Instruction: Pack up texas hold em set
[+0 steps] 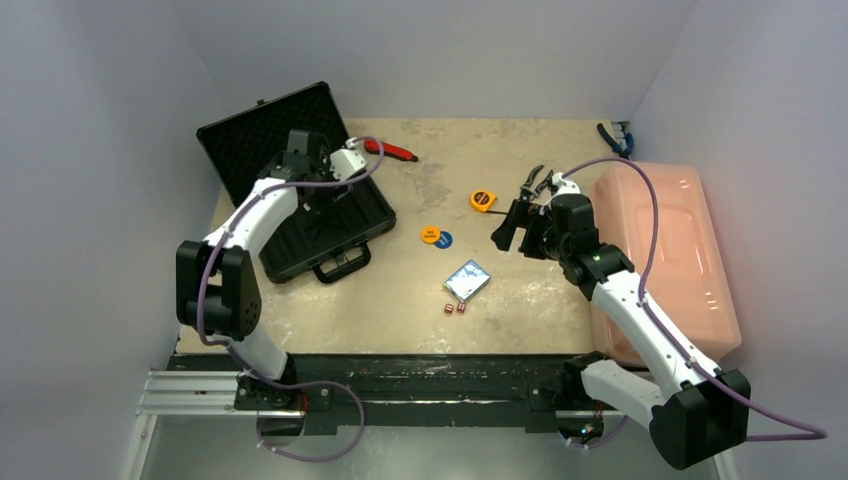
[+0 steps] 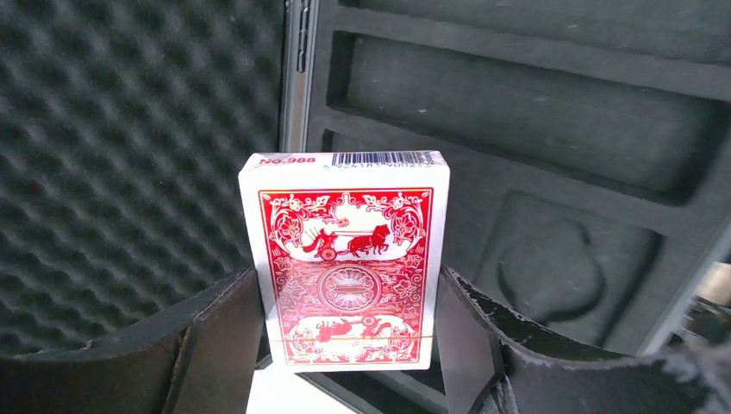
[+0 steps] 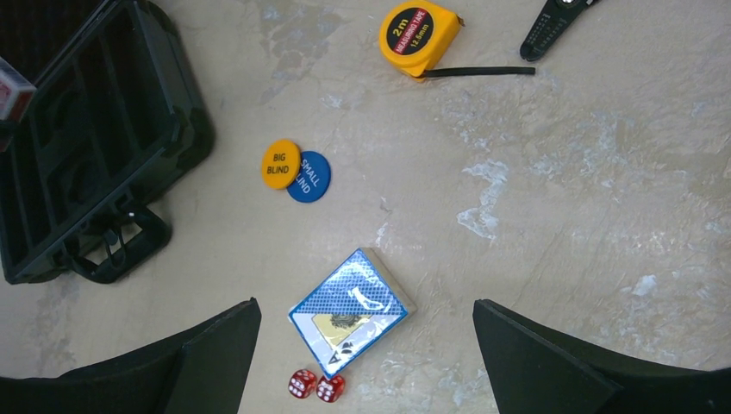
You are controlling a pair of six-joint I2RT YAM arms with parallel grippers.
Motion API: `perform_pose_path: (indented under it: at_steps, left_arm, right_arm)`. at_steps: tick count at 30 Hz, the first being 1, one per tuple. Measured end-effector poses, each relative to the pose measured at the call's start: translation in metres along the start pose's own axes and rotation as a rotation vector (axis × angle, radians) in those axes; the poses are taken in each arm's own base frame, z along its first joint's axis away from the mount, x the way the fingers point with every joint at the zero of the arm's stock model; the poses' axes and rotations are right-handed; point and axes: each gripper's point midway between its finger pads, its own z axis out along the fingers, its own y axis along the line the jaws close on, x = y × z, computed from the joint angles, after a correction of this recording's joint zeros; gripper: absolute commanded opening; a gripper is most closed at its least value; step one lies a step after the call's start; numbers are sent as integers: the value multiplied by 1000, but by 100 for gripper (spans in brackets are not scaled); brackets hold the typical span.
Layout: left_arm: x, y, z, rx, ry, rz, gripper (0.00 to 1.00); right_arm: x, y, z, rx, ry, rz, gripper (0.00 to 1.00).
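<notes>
The black briefcase [image 1: 258,138] lies open at the back left, its foam slots [image 2: 534,112] showing. My left gripper [image 1: 318,188] hangs over the base, shut on the red card deck [image 2: 349,267], which stands upright between the fingers [image 2: 215,345]. The blue card deck [image 1: 467,281] lies flat on the table, with two tiny red dice [image 1: 454,308] beside it. An orange disc [image 1: 431,235] overlaps a blue disc [image 1: 446,240]. My right gripper [image 1: 510,225] hovers open high above bare table, behind and to the right of the blue deck [image 3: 352,310] and dice [image 3: 315,385], holding nothing.
A yellow tape measure [image 1: 482,200] lies beyond the discs, a black tool [image 1: 533,180] to its right. A large pink bin [image 1: 660,250] fills the right side. A red-handled tool [image 1: 392,150] lies by the briefcase lid and blue pliers [image 1: 615,138] at the back right.
</notes>
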Motion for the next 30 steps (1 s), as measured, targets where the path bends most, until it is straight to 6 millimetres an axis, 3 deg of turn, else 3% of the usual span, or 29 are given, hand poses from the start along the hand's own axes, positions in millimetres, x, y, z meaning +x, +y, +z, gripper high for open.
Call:
perform_pose_path:
  at_steps: [6,10,22,30]
  left_arm:
    - [25,18,33,11,61,-37,0]
    - [30,24,45,23,59,-31,0]
    - [35,20,68,72,47,47,0]
    - [39,24,71,91,52,57,0]
  right_arm:
    - [0,0,0,-2,1,-3,99]
    - [0,0,0,-3,2,-3,99]
    - [2,3,0,-20,11,-3,99]
    - [6,2,1,-20,18,-3,99]
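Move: The red card deck is already in the left hand, above the open case. Its likely place, the well in the tray's middle beside the hinge, lies about 4 cm ahead, 4 cm left and 11 cm below. From the same hand, the red knife lies some 15 cm ahead and 16 cm right, and the case handle about 12 cm back and 5 cm right. From the right hand, that well is roughly 17 cm ahead and 51 cm left. Down, forward and to the left, the left hand carries the red deck towards the well by the hinge: a quick slant over the first third, then slower and mostly sinking, easing almost to a stop. It covers roughly 6 cm down and 4 to 5 cm each forward and left. The fingers keep their grip on the deck's edges, and the wrist tips about 5 degrees further down. ##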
